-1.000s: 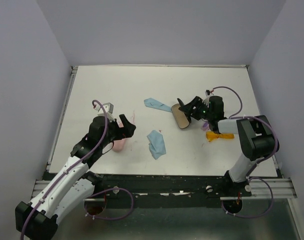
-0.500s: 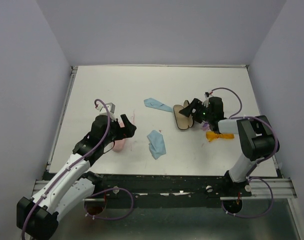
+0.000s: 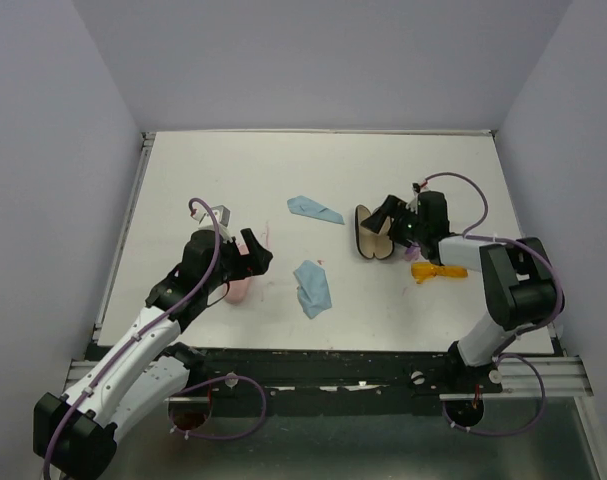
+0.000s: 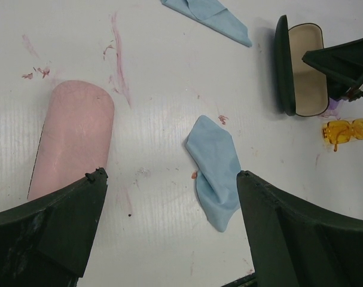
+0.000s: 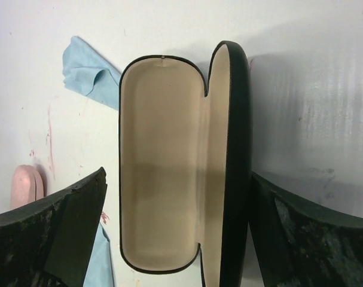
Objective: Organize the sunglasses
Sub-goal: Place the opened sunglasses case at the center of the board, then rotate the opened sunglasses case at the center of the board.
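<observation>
The orange sunglasses [image 3: 433, 271] lie on the table right of the open black case [image 3: 370, 234] and show in the left wrist view as the orange pair [image 4: 345, 131]. A pale purple pair [image 4: 332, 110] peeks out under the right arm, mostly hidden. My right gripper [image 3: 382, 224] is open and low over the case. In its wrist view the gripper [image 5: 178, 233] straddles the beige tray [image 5: 163, 161], with the black lid [image 5: 232, 149] upright by the right finger. My left gripper [image 3: 255, 248] hangs open and empty above the table [image 4: 163, 227], between the pink case and the nearer cloth.
A closed pink case [image 3: 236, 288] lies under the left gripper's left side, the same pink case [image 4: 67, 137] in the wrist view. One light blue cloth [image 3: 313, 288] lies crumpled mid-table and another cloth [image 3: 314, 209] sits behind it. White walls border the table.
My right gripper's jaws have spread wider around the black case, which has shifted slightly right with its lid now more upright. The left arm has barely moved.
</observation>
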You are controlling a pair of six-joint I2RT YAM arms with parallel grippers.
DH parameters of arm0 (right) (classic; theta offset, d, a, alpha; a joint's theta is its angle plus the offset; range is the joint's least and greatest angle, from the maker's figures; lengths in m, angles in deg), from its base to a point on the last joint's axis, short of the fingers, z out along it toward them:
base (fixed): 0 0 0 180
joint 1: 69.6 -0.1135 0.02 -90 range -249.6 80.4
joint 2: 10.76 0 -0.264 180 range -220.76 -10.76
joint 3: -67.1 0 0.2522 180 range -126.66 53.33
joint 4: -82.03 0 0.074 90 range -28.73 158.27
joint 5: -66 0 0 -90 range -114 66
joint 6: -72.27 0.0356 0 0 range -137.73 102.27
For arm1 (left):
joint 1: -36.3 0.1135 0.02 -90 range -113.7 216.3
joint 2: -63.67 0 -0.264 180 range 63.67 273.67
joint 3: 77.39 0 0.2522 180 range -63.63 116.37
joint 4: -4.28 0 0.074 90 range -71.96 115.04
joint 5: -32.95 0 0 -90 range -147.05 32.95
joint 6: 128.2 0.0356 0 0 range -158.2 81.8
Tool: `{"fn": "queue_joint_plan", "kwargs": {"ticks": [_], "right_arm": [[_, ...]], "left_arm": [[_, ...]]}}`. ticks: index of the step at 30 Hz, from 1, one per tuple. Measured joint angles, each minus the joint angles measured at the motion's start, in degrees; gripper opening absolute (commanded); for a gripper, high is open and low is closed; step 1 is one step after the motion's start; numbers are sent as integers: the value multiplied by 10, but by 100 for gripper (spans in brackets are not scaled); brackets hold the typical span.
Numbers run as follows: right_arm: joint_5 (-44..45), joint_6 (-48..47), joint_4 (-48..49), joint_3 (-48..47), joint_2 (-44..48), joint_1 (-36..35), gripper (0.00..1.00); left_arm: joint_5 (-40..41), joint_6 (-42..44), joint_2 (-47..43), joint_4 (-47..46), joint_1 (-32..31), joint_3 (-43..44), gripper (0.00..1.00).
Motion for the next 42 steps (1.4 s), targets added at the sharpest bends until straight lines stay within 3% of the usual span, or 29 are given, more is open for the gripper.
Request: {"fn": "queue_joint_plan", "kwargs": {"ticks": [10,27,42], "right_arm": [[15,-10,-53,13,67,0,100],[-54,21,-52,91,128,-7,100],[-34,52,-18,94,129,-123,100]], "left_arm": [[-10,-11,9,0,0,0,99],[-40,-22,9,-2,0,-3,99],[-49,-28,10,-8,0,-11,99]]}}
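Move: The opened sunglasses case stands just under the right hand's open fingers, hinge down and long side running forward and back, its middle roughly 3 cm back, 1 cm left and 3 cm below. The purple sunglasses are about 12 cm right and 6 cm back, the orange pair 17 cm right and 15 cm back; the farther blue cloth lies 18 cm left, level ahead. From the left hand the case is some 33 cm right, 10 cm ahead and 14 cm lower. The right hand comes free of the case, where one finger seems to lie against the outside of its right half: with fingers staying wide open it lifts about 2 cm, then draws back past it some 5 cm. It carries on back and swings left about 7 cm, turning slightly counter-clockwise, to end by the case's near left corner. ##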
